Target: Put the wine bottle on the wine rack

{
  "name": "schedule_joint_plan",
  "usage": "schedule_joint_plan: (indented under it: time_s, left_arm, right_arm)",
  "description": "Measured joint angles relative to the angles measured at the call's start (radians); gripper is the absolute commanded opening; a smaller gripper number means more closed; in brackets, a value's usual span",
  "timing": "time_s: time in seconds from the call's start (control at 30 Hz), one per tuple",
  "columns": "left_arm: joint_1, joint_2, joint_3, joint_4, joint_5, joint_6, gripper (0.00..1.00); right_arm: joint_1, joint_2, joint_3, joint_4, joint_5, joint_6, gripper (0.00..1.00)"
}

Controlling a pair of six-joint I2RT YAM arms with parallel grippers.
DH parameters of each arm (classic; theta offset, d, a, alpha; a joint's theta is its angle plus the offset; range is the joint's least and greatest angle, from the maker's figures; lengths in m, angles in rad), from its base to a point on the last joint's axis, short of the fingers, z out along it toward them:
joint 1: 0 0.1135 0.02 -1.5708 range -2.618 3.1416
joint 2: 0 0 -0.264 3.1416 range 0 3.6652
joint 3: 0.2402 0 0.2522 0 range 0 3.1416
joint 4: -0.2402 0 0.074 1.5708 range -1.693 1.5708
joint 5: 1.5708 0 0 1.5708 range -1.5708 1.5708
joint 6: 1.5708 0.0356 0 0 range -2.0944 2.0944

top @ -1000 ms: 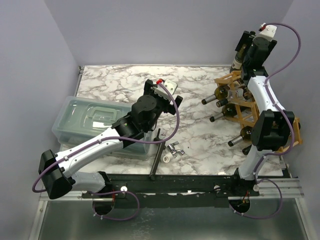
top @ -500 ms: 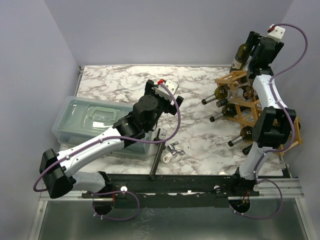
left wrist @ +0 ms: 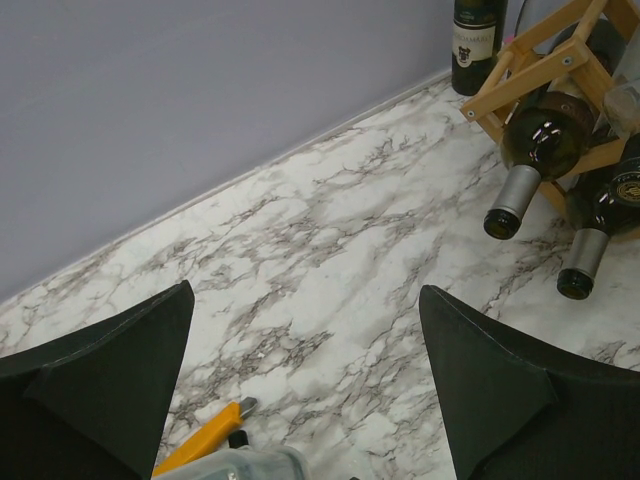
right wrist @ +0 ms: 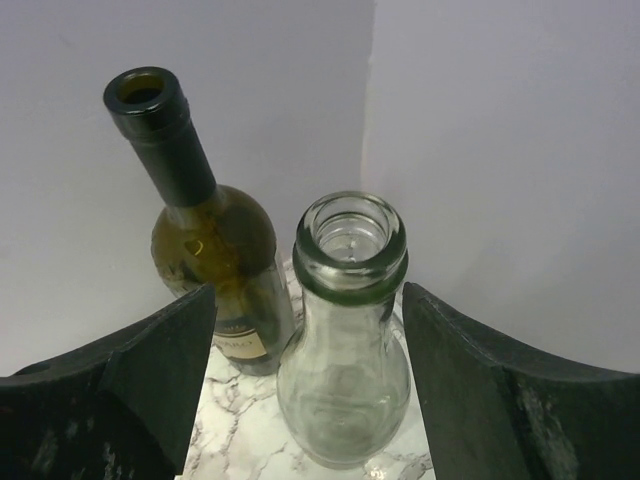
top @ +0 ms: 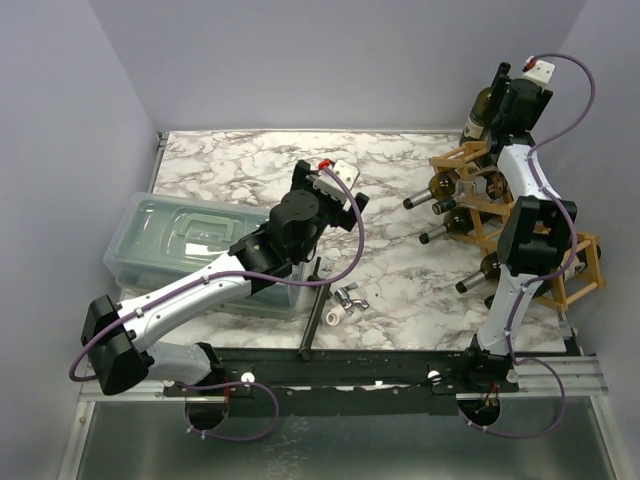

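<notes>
A dark green wine bottle (right wrist: 205, 240) stands upright in the back right corner (top: 482, 110), just behind the light wooden wine rack (top: 468, 160) (left wrist: 540, 60). Beside it stands a clear glass bottle (right wrist: 345, 380). My right gripper (right wrist: 308, 300) (top: 508, 95) hovers over that corner, open, its fingers either side of the clear bottle's neck with a gap on both sides. The green bottle lies outside the left finger. At least five bottles lie in the rack, necks pointing left (top: 440, 187). My left gripper (left wrist: 305, 295) (top: 335, 185) is open and empty over mid table.
A clear lidded plastic bin (top: 170, 240) sits at the left under my left arm. A yellow-handled cutter (left wrist: 195, 440) lies by its corner. A black bar (top: 315, 310) and small white and metal pieces (top: 345, 300) lie near the front. Walls close in the back right corner.
My right arm has shifted in the back right corner and its jaws have narrowed somewhat around the clear bottle's neck. The left arm has barely moved.
</notes>
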Motion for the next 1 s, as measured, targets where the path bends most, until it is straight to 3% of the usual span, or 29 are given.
schedule_joint_plan:
  time_s: [0.33,0.47,0.67,0.87,1.0]
  left_arm:
    - [0.002,0.006,0.000,0.000,0.000,0.000,0.96]
    - [0.002,0.008,0.000,0.000,0.000,0.000,0.96]
    - [0.003,0.013,0.000,0.000,0.000,0.000,0.96]
    - [0.004,0.015,0.000,0.000,0.000,0.000,0.96]
    - [0.005,0.017,0.000,0.000,0.000,0.000,0.96]
  right_arm:
    - [-0.016,0.061,0.063,0.000,0.005,0.001,0.66]
    - [-0.016,0.068,0.063,0.001,0.004,0.001,0.50]
    - [-0.019,0.072,0.066,0.002,0.008,0.000,0.38]
    - [-0.021,0.077,0.069,0.009,0.013,-0.012,0.11]
    - [-0.021,0.078,0.069,0.013,0.011,-0.018,0.02]
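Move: The clear bottle is almost between the right hand's open fingers: its middle is roughly 2 cm ahead, 2 cm to the right and 9 cm below. The dark bottle stands about 9 cm to the left of the clear one and 4 cm farther out. The wine rack's far end is some 11 cm back, 7 cm left and 12 cm below the right hand. From the left hand, the clear bottle is about 30 cm ahead, 46 cm right and 15 cm lower. Both right fingers close on the clear bottle's neck just under its mouth, from wide apart to about half that gap, and pinch it, the gripper's effort rising once the closing stops. Before and during this the hand eases roughly 2 cm to the right, with over 1 cm forward and about 1 cm down, its attitude nearly unchanged. ##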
